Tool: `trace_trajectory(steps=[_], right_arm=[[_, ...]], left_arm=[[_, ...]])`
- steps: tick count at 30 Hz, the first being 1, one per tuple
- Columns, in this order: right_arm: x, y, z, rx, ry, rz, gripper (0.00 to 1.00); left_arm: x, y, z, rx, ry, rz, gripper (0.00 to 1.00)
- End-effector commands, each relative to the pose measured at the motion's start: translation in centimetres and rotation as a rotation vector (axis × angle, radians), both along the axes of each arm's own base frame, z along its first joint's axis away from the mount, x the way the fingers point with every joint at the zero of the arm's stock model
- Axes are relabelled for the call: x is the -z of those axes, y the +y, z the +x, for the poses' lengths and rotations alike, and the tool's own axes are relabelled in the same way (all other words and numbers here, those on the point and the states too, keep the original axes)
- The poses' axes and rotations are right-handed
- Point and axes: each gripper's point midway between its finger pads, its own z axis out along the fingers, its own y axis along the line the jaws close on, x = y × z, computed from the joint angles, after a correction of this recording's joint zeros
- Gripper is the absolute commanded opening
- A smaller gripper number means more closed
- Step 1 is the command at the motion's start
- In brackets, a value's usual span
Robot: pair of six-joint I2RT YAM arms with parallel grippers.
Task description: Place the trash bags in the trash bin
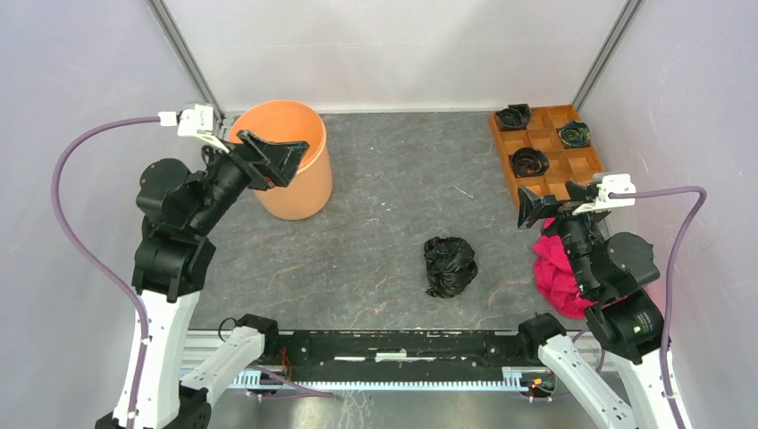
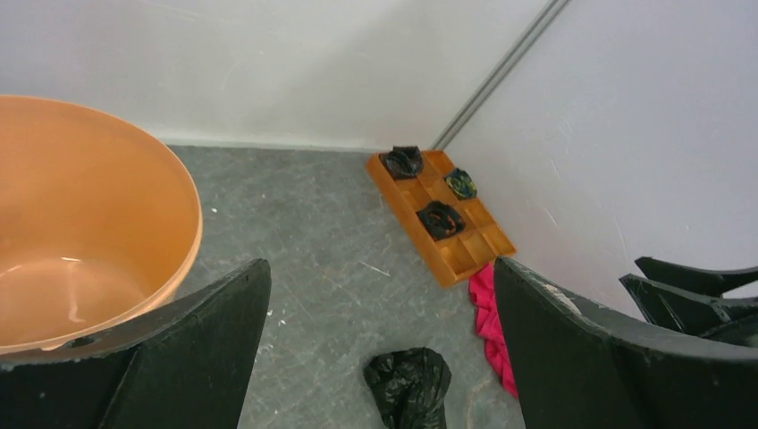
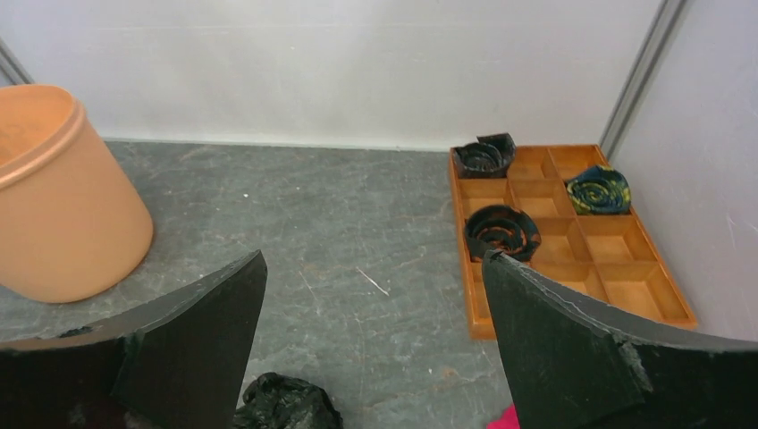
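Note:
The trash bag (image 1: pixel 450 265) is a crumpled lump of glossy black film lying on the grey table, right of centre. It also shows in the left wrist view (image 2: pixel 409 384) and the right wrist view (image 3: pixel 286 407). The orange trash bin (image 1: pixel 288 183) stands upright at the back left, and its inside looks bare (image 2: pixel 80 232). It also shows in the right wrist view (image 3: pixel 63 206). My left gripper (image 1: pixel 279 156) hovers beside the bin's rim, open and empty (image 2: pixel 383 263). My right gripper (image 1: pixel 539 209) is raised right of the bag, open and empty (image 3: pixel 373 256).
An orange-brown compartment tray (image 1: pixel 581 164) sits at the back right and holds three small coiled rolls, two black and one green and yellow (image 1: pixel 528 162). A pink-red cloth (image 1: pixel 559 273) lies under my right arm near the right wall. White walls enclose the table on three sides.

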Motion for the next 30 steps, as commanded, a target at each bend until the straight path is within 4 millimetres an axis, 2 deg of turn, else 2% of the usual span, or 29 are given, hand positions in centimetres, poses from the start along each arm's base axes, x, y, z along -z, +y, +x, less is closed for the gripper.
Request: trace_trajectory(steps=[1,4,8,12,15,17,20,23,26,30], right_arm=[[1.7,-0.7,0.6,0.054,0.061,0.020,0.98],[3.0,-0.4,1.0,0.046,0.098,0.014,0.98],[4.5,-0.3,1.2,0.039,0.126,-0.007,0.98],[5.9,-0.8,1.1,0.067,0.144,0.006,0.98],[7.8,0.0,1.2,0.033,0.194,0.006,0.98],[9.8,1.5,1.3,-0.039,0.258,0.008,0.98],[13.6,6.1,1.0,-0.280,0.361,0.035,0.98],[18.6,9.5,0.0,-0.455,0.497,0.090,0.98],[23.4,10.6,-1.1,-0.491,0.643,0.082,0.98],[27.7,12.0,-2.4,-0.498,0.750,0.031,0.98]], left_arm=[[1.3,-2.2,0.1,0.125,0.030,0.037,1.00],[2.6,-3.1,0.4,0.173,0.062,0.037,1.00],[4.7,-3.3,0.9,0.180,0.110,0.044,1.00],[6.4,-2.7,1.5,0.123,0.162,0.022,1.00],[7.8,-2.0,1.9,0.064,0.202,-0.001,1.00],[8.7,-2.2,1.6,0.077,0.220,-0.008,1.00],[10.1,-2.6,1.2,0.102,0.224,-0.027,1.00],[11.9,-3.9,0.6,0.185,0.239,-0.049,1.00],[13.7,-5.2,0.2,0.273,0.290,-0.071,1.00],[16.3,-7.2,-0.5,0.395,0.383,-0.119,1.00]])
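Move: The black trash bag lies about 13 cm to the right hand's left, level with it fore and aft, some 34 cm below. From the right hand, the red cloth is level and 16 cm right, the wooden tray 27 cm ahead and 13 cm right, both about 36 cm down. From the left hand, the bag is 29 cm right, 3 cm back and 42 cm below; the bin stands 15 cm ahead, 6 cm left and 33 cm down. Tipping down, the open right hand sinks about 27 cm, leftward, towards the trash bag; the left sinks 16. ##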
